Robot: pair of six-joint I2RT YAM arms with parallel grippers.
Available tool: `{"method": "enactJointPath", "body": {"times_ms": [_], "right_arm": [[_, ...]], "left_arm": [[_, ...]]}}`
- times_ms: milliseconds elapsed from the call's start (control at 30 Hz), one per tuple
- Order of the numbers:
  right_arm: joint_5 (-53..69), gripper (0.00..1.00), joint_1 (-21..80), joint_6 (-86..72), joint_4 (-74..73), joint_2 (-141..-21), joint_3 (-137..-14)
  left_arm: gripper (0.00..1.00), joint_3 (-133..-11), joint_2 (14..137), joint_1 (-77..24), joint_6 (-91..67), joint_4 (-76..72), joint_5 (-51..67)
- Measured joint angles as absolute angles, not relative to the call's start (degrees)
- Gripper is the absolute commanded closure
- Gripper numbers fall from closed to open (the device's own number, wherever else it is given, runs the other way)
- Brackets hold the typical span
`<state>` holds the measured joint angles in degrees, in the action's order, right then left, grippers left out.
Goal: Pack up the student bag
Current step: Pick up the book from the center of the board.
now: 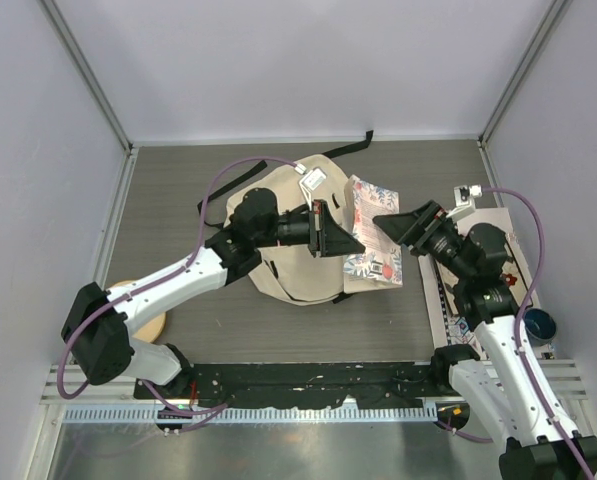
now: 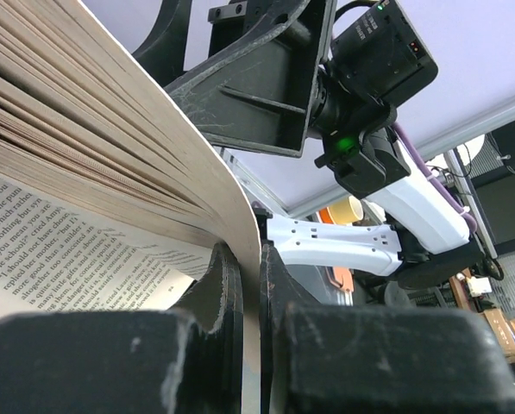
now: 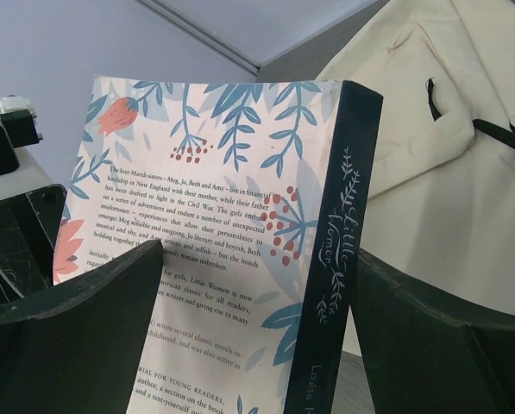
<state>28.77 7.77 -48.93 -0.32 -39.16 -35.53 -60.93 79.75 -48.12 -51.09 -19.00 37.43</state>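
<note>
The student bag (image 1: 278,262) lies flat mid-table, cream with black straps, and also fills the upper right of the right wrist view (image 3: 430,147). A paperback (image 1: 373,240) with a floral cover stands tilted at the bag's right edge. My left gripper (image 1: 348,243) reaches over the bag and is shut on the book's cover (image 2: 250,285), with the pages (image 2: 102,155) fanning open beside it. My right gripper (image 1: 392,226) is open just right of the book. Its fingers (image 3: 84,328) stand on either side of the back cover and dark spine (image 3: 339,224).
A white board (image 1: 493,225) with small items and a dark blue round thing (image 1: 540,322) lies at the right. A round wooden piece (image 1: 148,318) sits near the left arm's base. A black strap (image 1: 346,148) trails to the back wall.
</note>
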Motion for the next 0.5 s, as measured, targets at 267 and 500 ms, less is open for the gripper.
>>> {"method": "enactJointPath", "body": {"times_ms": [267,500], "right_arm": [[30.4,0.10,7.8,-52.1,4.4,-43.6,-32.9],[30.3,0.10,7.9,-53.1,9.1,-49.3,-25.9]], "left_arm": [[1.00,-60.5,79.8,-47.7,-49.2,-13.5,34.5],[1.00,-59.4,84.2,-46.7,-48.8,-9.1,32.2]]}}
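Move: The left hand already pinches the book, whose middle sits about 3 cm to its right, 2 cm ahead and 2 cm lower; the bag's middle lies roughly 13 cm ahead, 13 cm to the left and some 28 cm below this hand. From the open right hand the book's middle is about 3 cm back, 2 cm to the left and 3 cm below, its spine edge between the jaws, with the bag about 7 cm ahead, 18 cm to the left and 24 cm down. The left hand keeps its pinch on the book's edge and, after a brief hold, lowers it some 8 cm towards the bag while easing about 3 cm forward, its right-pointing fingers tipping about 10 degrees down. The right hand sinks alongside, nearly 9 cm and slightly forward, its fingertips dipping about 13 degrees, and stays wide open with one finger in front of the cover and the other behind the spine, not closing on the book. ##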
